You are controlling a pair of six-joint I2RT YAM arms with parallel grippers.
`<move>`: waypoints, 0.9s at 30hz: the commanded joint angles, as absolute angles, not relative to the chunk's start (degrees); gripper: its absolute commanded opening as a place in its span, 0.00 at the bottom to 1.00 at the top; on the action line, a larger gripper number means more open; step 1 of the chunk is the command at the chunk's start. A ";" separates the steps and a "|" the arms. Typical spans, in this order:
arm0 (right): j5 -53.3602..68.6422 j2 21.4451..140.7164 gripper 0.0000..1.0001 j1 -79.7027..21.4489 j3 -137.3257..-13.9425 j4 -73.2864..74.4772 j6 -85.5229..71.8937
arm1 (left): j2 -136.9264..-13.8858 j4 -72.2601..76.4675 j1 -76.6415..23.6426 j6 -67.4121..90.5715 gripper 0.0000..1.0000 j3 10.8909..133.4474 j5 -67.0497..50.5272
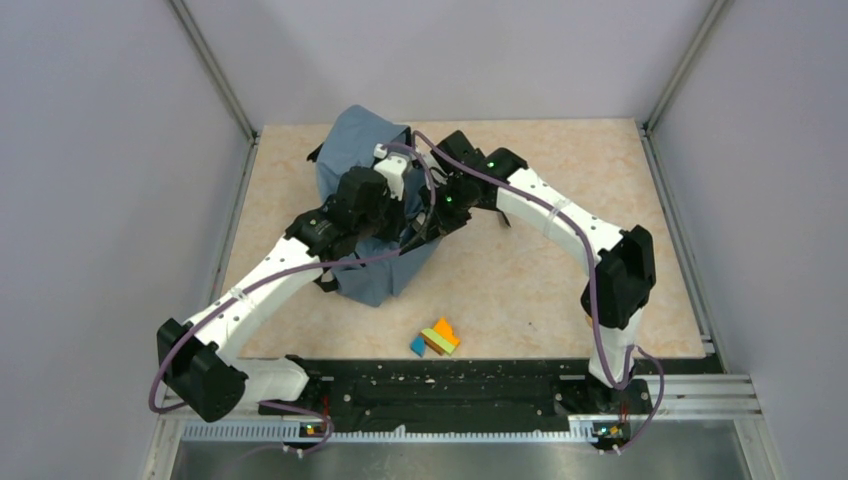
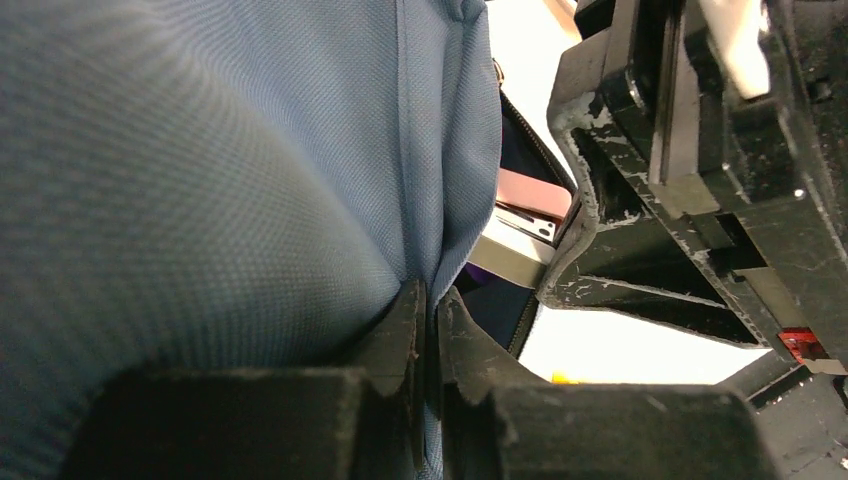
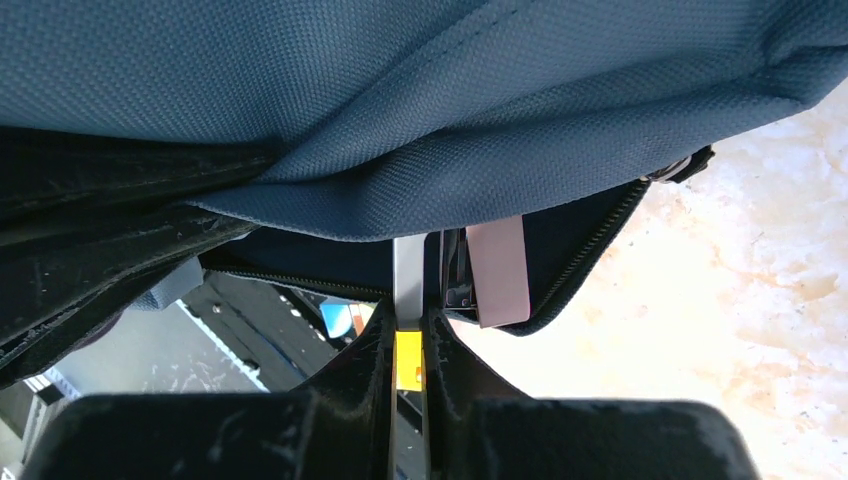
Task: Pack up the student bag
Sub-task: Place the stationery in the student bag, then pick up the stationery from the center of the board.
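Observation:
The student bag [image 1: 352, 150] is a slate-blue fabric backpack standing at the back left of the table, its mouth facing right. My left gripper [image 2: 432, 302] is shut on a fold of the student bag's blue fabric [image 2: 250, 170] at the rim of the opening. My right gripper [image 3: 408, 328] is shut on a thin book with a grey and yellow edge [image 3: 407, 285], whose far end reaches into the zipped opening. A pink-covered book [image 3: 497, 268] lies inside against the dark lining. From above, both grippers meet at the bag's mouth [image 1: 432, 212].
A small group of coloured toy blocks, orange, green and blue, lies on the beige tabletop near the front edge. The black mounting rail [image 1: 450, 385] runs along the near side. Grey enclosure walls stand left, right and behind.

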State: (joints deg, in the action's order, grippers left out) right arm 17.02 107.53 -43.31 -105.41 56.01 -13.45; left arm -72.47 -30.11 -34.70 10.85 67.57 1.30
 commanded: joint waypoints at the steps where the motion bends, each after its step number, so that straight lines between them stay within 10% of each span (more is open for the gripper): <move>1: 16.09 107.95 0.00 -43.13 -105.49 59.56 -11.18 | -69.26 -28.13 -34.77 12.30 0.06 68.05 0.29; 11: 14.76 105.93 0.49 -43.09 -106.13 52.85 -13.59 | -69.51 -28.19 -34.80 12.22 0.06 68.08 0.83; 27: 1.71 76.40 0.69 -32.97 -76.89 35.73 -23.01 | -69.00 -28.00 -34.77 11.78 0.06 67.77 3.06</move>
State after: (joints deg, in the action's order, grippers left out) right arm 8.01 88.25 -39.90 -86.15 42.13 -18.24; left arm -72.25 -30.13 -34.81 10.85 67.31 1.54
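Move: The stapler is in the right hand's closed fingers; the bag pocket's open mouth it is meant for lies just under them, about 2 cm to the left, 1 cm ahead and 4 cm down. The fabric edge above the pocket is some 5 cm to the right hand's left, 2 cm ahead and 3 cm up. The toy blocks lie roughly 17 cm back, 2 cm right and 16 cm below. From the left hand, the pocket mouth is about 6 cm right, level ahead and 6 cm lower. The right hand stays almost in place over the pocket, sinking barely half a centimetre while its fingers spread from shut to about two-thirds open and let go of the stapler, then pulls away from the bag ever faster, about 5 cm to the right and 4 cm up, its wrist swinging some 20 degrees clockwise so the fingertips turn forward. The left hand stays where it is, still pinching the fabric edge above the pocket to keep the mouth clear. ##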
